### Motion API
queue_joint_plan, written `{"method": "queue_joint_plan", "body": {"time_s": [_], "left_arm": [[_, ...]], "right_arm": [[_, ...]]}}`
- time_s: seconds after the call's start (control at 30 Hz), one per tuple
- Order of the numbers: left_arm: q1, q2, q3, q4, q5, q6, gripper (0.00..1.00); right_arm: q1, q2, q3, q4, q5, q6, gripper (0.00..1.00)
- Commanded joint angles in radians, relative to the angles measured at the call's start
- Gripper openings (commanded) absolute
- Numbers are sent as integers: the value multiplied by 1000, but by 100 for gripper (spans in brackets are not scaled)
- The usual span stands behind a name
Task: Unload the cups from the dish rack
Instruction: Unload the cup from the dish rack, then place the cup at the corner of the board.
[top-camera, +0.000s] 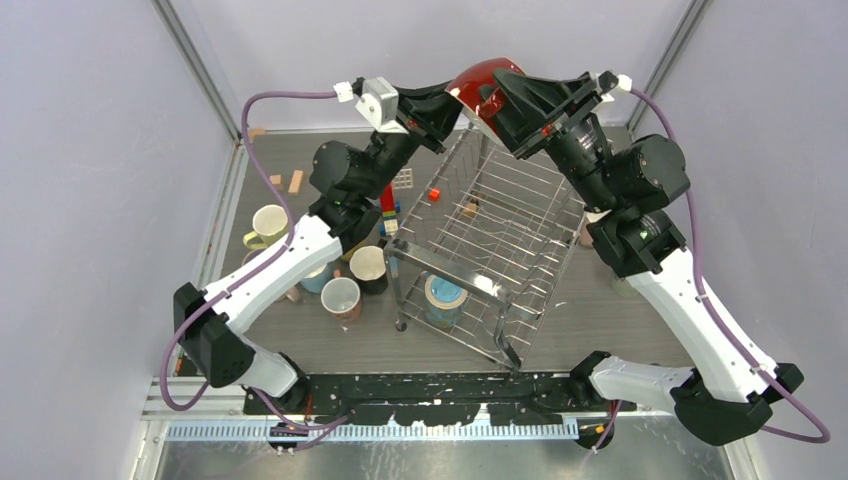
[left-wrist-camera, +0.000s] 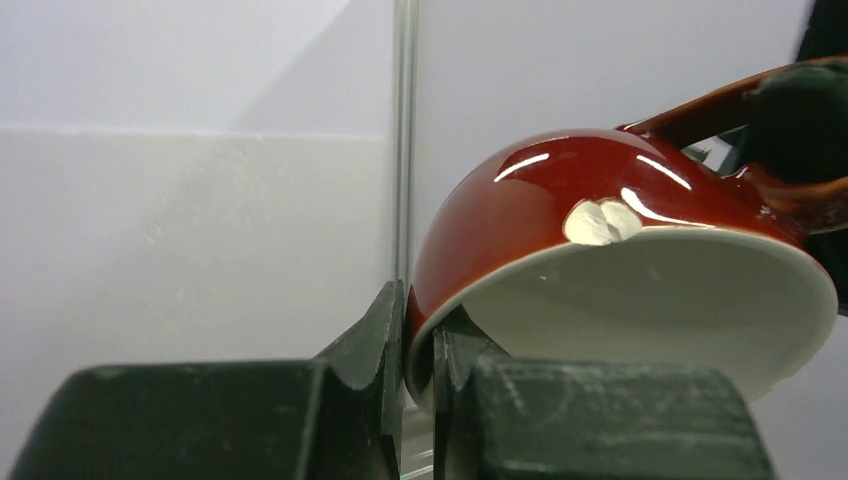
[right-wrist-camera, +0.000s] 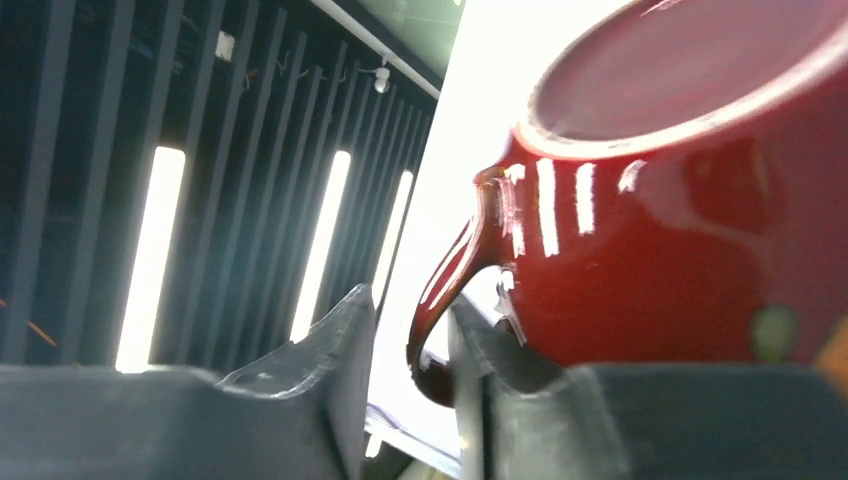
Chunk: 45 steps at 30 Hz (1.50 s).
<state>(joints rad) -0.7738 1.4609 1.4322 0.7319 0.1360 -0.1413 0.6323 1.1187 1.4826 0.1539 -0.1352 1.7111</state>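
A dark red cup (top-camera: 478, 82) hangs high over the far end of the dish rack (top-camera: 520, 200), between both grippers. My left gripper (top-camera: 452, 108) is shut on its rim: in the left wrist view the fingertips (left-wrist-camera: 420, 340) pinch the red wall and pale inside of the cup (left-wrist-camera: 560, 190). My right gripper (top-camera: 508, 108) stands slightly open around the handle (right-wrist-camera: 450, 290). One finger (right-wrist-camera: 480, 350) passes through the loop, the other (right-wrist-camera: 345, 340) stands clear of it. A blue-and-tan banded cup (top-camera: 443, 298) lies in the rack's near end.
Left of the rack stand several cups: a cream-yellow one (top-camera: 268, 225), a black one (top-camera: 368, 268), a pink one (top-camera: 341, 297) and a light blue one (top-camera: 318, 277). A red toy block (top-camera: 434, 194) lies at the rack's far end, tan blocks (top-camera: 295, 182) at the back left.
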Motion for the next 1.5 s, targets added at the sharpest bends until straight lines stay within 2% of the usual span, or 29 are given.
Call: {"method": "queue_joint_plan", "body": {"time_s": [0.0, 0.07, 0.13, 0.23, 0.33, 0.73, 1.0, 1.27, 1.47], "left_arm": [[-9, -40, 23, 19, -126, -178, 0], [-9, -47, 22, 3, -160, -210, 0], [-9, -51, 17, -4, -190, -238, 0], [-8, -61, 11, -10, -210, -271, 0], [-6, -73, 19, -41, -250, -302, 0], [33, -138, 129, -307, -310, -315, 0], [61, -189, 203, -509, -354, -293, 0], [108, -289, 197, -755, -441, -272, 0], [166, -397, 168, -965, -560, -277, 0]], "right_arm": [[12, -46, 11, 68, 10, -99, 50], [12, -52, 8, 38, 25, -128, 65], [13, -63, 4, 3, 49, -155, 74], [12, -79, -3, -43, 74, -194, 84], [13, -91, -4, -84, 80, -227, 89], [12, -217, -76, -206, 99, -365, 97], [13, -299, -48, -347, 99, -494, 100], [13, -363, -7, -549, 115, -660, 100], [13, -408, 34, -691, 132, -784, 100]]}}
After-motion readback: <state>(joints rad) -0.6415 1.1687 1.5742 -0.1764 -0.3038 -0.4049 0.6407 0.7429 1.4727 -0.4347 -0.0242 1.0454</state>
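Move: The red cup is already pinched by its rim in my left fingers, its middle some 5 cm to their right and 2 cm higher. It will join the unloaded cups: the black cup about 16 cm left, 4 cm back, the white cup 21 cm left, 12 cm back, both roughly 43 cm below; the dish rack's middle is 10 cm right, 4 cm back, 33 cm below. From my right hand, still at its handle, the red cup is about 4 cm ahead, 2 cm left and 4 cm lower. I spread my right fingers wide off the red cup's handle and draw that hand away to the right, back and down, about 13 cm in all, rolling it left side down. Keeping the rim pinched, my left hand first dips forward and down while tipping some 25 degrees downwards, then swings about 15 cm left, turning counter-clockwise, towards the side of the unloaded cups. ##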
